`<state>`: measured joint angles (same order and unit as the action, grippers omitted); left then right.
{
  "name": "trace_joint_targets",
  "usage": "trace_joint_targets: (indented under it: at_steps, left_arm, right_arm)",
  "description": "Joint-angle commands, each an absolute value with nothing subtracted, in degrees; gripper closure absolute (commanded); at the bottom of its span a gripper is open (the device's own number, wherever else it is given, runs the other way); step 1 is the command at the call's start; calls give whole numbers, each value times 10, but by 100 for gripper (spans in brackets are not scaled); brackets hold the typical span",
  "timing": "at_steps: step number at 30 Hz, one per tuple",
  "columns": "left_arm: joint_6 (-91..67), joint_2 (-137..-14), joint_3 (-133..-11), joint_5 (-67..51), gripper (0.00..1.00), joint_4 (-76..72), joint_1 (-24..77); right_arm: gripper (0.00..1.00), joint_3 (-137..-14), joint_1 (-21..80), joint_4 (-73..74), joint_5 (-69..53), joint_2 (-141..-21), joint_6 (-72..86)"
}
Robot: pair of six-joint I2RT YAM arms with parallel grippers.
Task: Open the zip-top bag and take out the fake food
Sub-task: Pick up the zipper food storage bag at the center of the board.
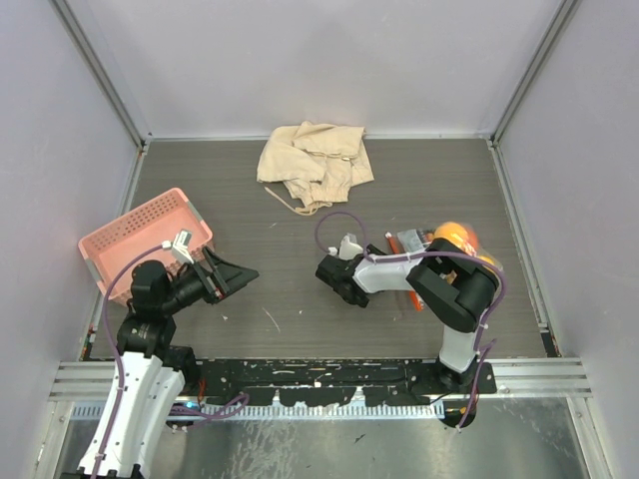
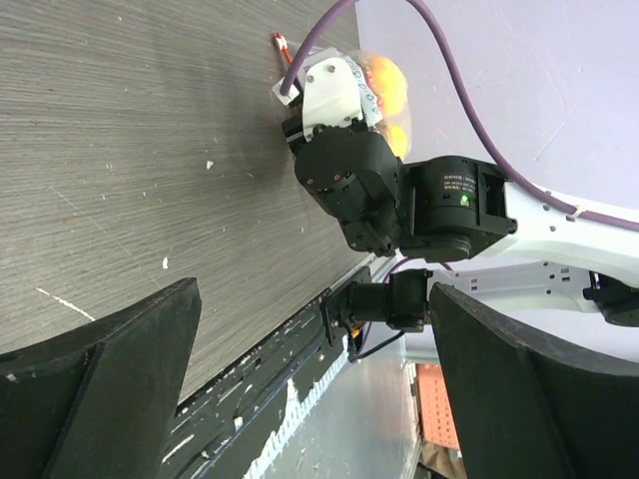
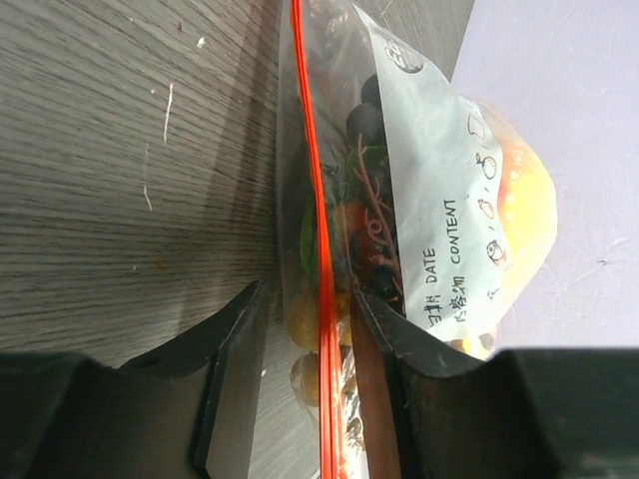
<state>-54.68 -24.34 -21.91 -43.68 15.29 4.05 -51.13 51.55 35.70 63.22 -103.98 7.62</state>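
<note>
The zip-top bag lies on the table at the right, clear with a white label and an orange-red zip strip. The fake food shows through the plastic: orange fruit, dark grapes and a yellow piece. My right gripper straddles the zip edge, with one finger on each side of the strip, closing on the bag. In the top view my own forearm hides those fingers. My left gripper hovers open over the left of the table, well away from the bag, with nothing between its fingers.
A pink mesh basket stands at the left edge, just behind my left arm. A crumpled beige cloth lies at the back centre. Grey walls close the table on three sides, and the metal rail with the arm bases runs along the near edge.
</note>
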Motion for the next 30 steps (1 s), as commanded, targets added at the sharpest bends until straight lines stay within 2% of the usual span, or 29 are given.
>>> trace_joint_targets:
  at_steps: [1,13,17,30]
  left_arm:
    - [-547,-235,-221,-457,2,145,37]
    - [-548,-231,-221,-462,2,146,37]
    - [-547,-230,-221,-461,2,147,37]
    - [-547,-234,-229,-466,2,146,37]
  right_arm:
    - [58,-527,507,362,655,-1040,90]
    - [73,-527,502,362,655,-1041,89]
    - [81,-527,500,363,657,-1037,91]
    - [94,-527,492,363,658,-987,90]
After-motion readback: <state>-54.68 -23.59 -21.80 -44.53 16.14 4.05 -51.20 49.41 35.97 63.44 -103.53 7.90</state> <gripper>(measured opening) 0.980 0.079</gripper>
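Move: The bag's red zip strip already runs between the open fingers of my right hand, at their height and about 1 cm to their right. The white label is roughly 4 cm ahead and 4 cm to the right of that hand. The orange food bulges inside the bag some 5 cm ahead and 12 cm right. From my left hand the strip is about 37 cm to the right, 7 cm ahead and 15 cm lower. I shut my right fingers from nearly half open to almost closed, pinching the zip strip between the tips, and ease the hand about 1 cm to the right onto it as they close. The height stays practically the same and the wrist holds its slanting forward, right and down aim. ##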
